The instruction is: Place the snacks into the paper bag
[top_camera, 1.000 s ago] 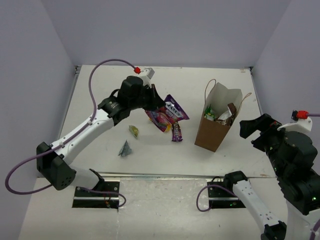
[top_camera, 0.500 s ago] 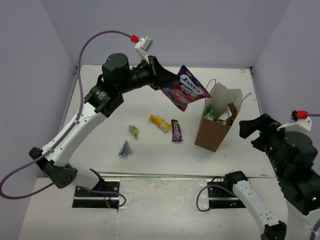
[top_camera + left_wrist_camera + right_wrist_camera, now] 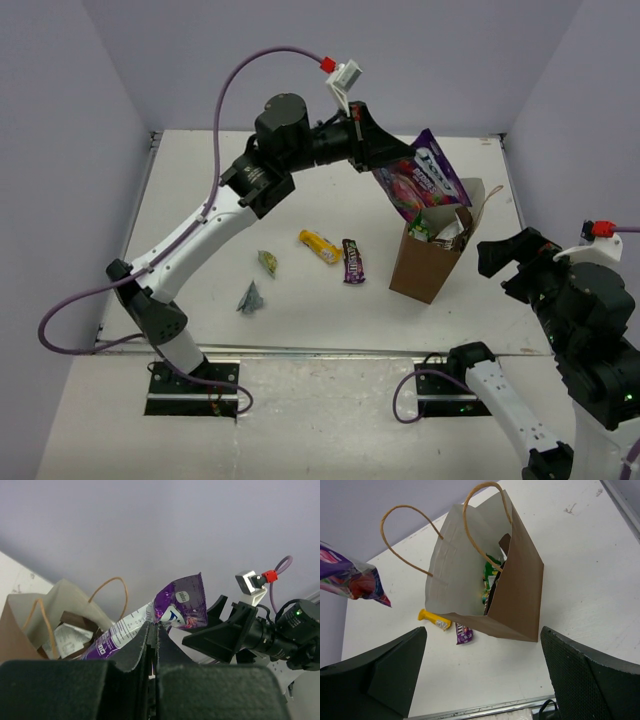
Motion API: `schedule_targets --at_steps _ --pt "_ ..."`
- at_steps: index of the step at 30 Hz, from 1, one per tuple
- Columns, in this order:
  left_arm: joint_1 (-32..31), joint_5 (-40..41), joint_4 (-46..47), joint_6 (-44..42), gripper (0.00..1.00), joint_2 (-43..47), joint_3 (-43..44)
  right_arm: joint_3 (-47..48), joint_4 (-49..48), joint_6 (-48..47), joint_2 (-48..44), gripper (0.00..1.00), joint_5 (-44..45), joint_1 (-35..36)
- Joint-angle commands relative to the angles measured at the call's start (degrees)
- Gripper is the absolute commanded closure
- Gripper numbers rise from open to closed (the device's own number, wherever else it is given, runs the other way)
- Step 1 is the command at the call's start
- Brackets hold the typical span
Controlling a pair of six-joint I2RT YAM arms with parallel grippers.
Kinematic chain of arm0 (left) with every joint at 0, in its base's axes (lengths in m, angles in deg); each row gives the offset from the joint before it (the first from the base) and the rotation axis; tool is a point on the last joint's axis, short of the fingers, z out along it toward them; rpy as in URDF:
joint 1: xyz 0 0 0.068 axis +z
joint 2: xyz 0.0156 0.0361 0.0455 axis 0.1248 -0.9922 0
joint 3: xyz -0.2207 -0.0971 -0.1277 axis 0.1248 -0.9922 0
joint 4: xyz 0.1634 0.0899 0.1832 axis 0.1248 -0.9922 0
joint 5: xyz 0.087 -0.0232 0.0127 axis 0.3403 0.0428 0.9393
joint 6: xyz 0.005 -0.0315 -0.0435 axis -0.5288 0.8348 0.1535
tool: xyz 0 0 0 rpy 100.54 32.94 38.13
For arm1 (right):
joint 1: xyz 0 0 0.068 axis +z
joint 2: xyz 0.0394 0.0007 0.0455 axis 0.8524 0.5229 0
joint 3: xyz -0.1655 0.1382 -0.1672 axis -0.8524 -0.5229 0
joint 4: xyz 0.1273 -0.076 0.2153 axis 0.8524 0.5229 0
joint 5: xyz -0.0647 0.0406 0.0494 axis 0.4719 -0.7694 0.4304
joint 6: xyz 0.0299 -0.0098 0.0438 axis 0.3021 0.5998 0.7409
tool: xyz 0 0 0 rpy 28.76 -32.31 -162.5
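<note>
My left gripper (image 3: 388,158) is shut on the top edge of the purple Fox's pouch (image 3: 420,186), which hangs in the air just above the open mouth of the paper bag (image 3: 425,268). In the left wrist view the pouch (image 3: 181,602) sticks out past the shut gripper (image 3: 153,625), with the bag (image 3: 52,599) below left. The bag stands upright with green and brown snacks inside (image 3: 492,575). A yellow bar (image 3: 320,246), a dark bar (image 3: 353,261), a tiny green wrapper (image 3: 268,262) and a grey wrapper (image 3: 250,297) lie on the table. My right gripper (image 3: 510,268) is open and empty, right of the bag.
The white table (image 3: 200,200) is bounded by purple walls at the back and both sides. A metal strip runs along its near edge (image 3: 320,352). The bag's loop handles (image 3: 407,535) stand up over its mouth.
The left arm has lifted the purple pouch off the table and swung it up and right, from beside the yellow bar to above the bag's mouth. The right arm has not moved.
</note>
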Motion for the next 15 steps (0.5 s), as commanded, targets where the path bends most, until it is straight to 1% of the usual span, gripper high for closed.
schedule_targets --at_steps 1,3,6,7,10,15 --pt "-0.80 -3.48 11.22 4.40 1.00 -3.07 4.45 1.48 -1.60 0.39 0.72 0.01 0.36 0.41" --pt "-1.06 -6.11 13.43 5.99 1.00 -6.40 5.68 1.83 -1.60 0.31 0.80 0.01 0.62 0.41" --pt "-2.03 -9.45 16.25 8.28 1.00 -11.33 10.06 2.18 -1.52 0.22 0.72 0.01 1.85 0.41" --pt "-2.38 -10.16 16.78 8.98 1.00 -12.56 13.21 2.45 -1.43 0.22 0.63 0.01 2.64 0.41" --pt "-3.26 -12.88 18.53 11.08 1.00 -16.69 17.27 2.45 -1.17 0.13 0.37 0.01 3.78 0.41" --pt "-3.26 -18.16 25.03 15.84 1.00 -21.62 17.90 1.75 -1.08 0.13 -0.16 0.01 4.66 0.41"
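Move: The paper bag stands upright with its mouth open, its middle about 9 cm to the right of the left hand, roughly level with it fore and aft, and some 34 cm below. On the table, some 48 cm down, the purple bar lies about 6 cm to the hand's left and 1 cm back, the yellow snack about 14 cm left and 3 cm ahead. From the waiting right hand the paper bag is roughly 10 cm ahead, 7 cm left and 22 cm below. The Fox's sweets, still pinched at one end between the left hand's shut fingers, are carried high to the right towards and over the paper bag's mouth. The left hand goes about 8.5 cm, sinking only slightly, while the wrist swings clockwise some 15 degrees; the fingers keep their hold. ##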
